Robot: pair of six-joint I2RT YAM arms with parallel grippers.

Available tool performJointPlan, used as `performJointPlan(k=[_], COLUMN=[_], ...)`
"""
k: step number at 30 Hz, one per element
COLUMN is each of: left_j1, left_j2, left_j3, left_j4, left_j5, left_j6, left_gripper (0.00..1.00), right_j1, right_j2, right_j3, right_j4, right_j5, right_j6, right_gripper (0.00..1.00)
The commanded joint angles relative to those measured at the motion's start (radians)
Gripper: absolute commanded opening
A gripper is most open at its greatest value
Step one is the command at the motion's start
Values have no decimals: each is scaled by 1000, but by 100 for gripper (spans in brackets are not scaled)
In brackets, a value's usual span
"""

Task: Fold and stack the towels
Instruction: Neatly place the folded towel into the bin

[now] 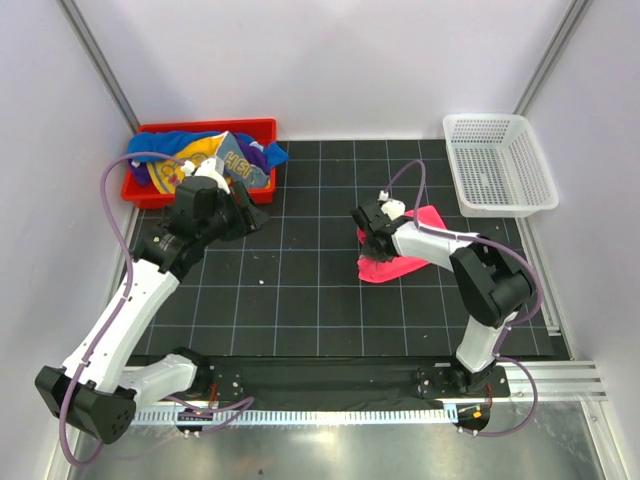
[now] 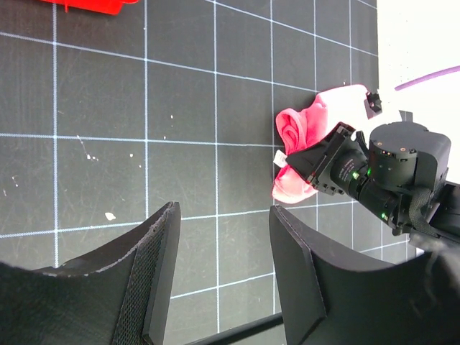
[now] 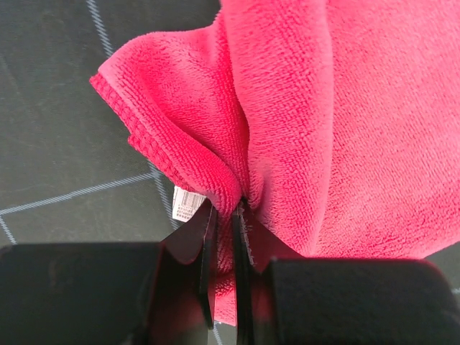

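A hot pink towel (image 1: 402, 258) lies bunched on the black gridded mat, right of centre. My right gripper (image 1: 372, 230) is at its left edge, shut on a pinched fold of it. In the right wrist view the pink towel (image 3: 309, 108) bulges up between the two fingers of the right gripper (image 3: 224, 206), with a white label beside them. Several more towels (image 1: 205, 158), blue, yellow and purple, are heaped in the red bin. My left gripper (image 1: 250, 215) hovers just in front of that bin, open and empty. In its wrist view the left gripper (image 2: 223, 210) frames bare mat, with the pink towel (image 2: 302, 133) farther off.
The red bin (image 1: 205, 127) stands at the back left, and its corner (image 2: 93, 6) shows in the left wrist view. A white mesh basket (image 1: 500, 165) sits at the back right. The right arm's wrist (image 2: 392, 169) shows beside the pink towel.
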Motion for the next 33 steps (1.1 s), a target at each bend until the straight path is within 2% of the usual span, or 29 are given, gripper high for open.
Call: performJointPlan(k=[1,9,13,16,19,23,27,33], left_j1=[-1,-1,-1,-1,1,7,21,45], left_j2=[-29,-26,-24,-21,-17,8,22,34], left_j3=[26,37,37,43,48,71,91,106], left_j4=[27,22,21,11,10,-5,-15,-27], left_j5=[30,29,24,12,3,-5,-7,-7], left_j6=[-5,-4,-1,10,15,30,50,71], left_gripper=[56,56,56,56,56,56,56,57], right_j1=[12,73,99,96,69,12,-88,-207], right_j2=[39,-118,-65,30,180,313,365,284], right_j3=[-100,-209,-140,15,184,291,257,107], right_j4=[-245,-179,-130,-128,-171,-144,12,116], right_j5=[12,-128,-230,-265,-293,-346,-422,-332], right_j6=[52,63,69,67,54,131,271,409], right_gripper=[1,1,1,1,1,1,1,1])
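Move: The right hand, low over the table, already holds the tagged left end of the folded pink towel. The towel's middle lies roughly 8 cm to its right and 5 cm ahead, at about finger height. The white basket is far off, some 28 cm ahead and 33 cm to the right. From the idle left hand, that basket is about 32 cm ahead, 55 cm to the right and 22 cm below. Still pinching the towel's tagged end with closed fingers, the right hand drags it back about 5.5 cm towards the robot. It then turns round and sweeps it forward and left across the table, roughly 10 cm forward and 8 cm left, staying level just above the tiles. On the sweep the wrist rolls some 35 degrees, its left side rising. ##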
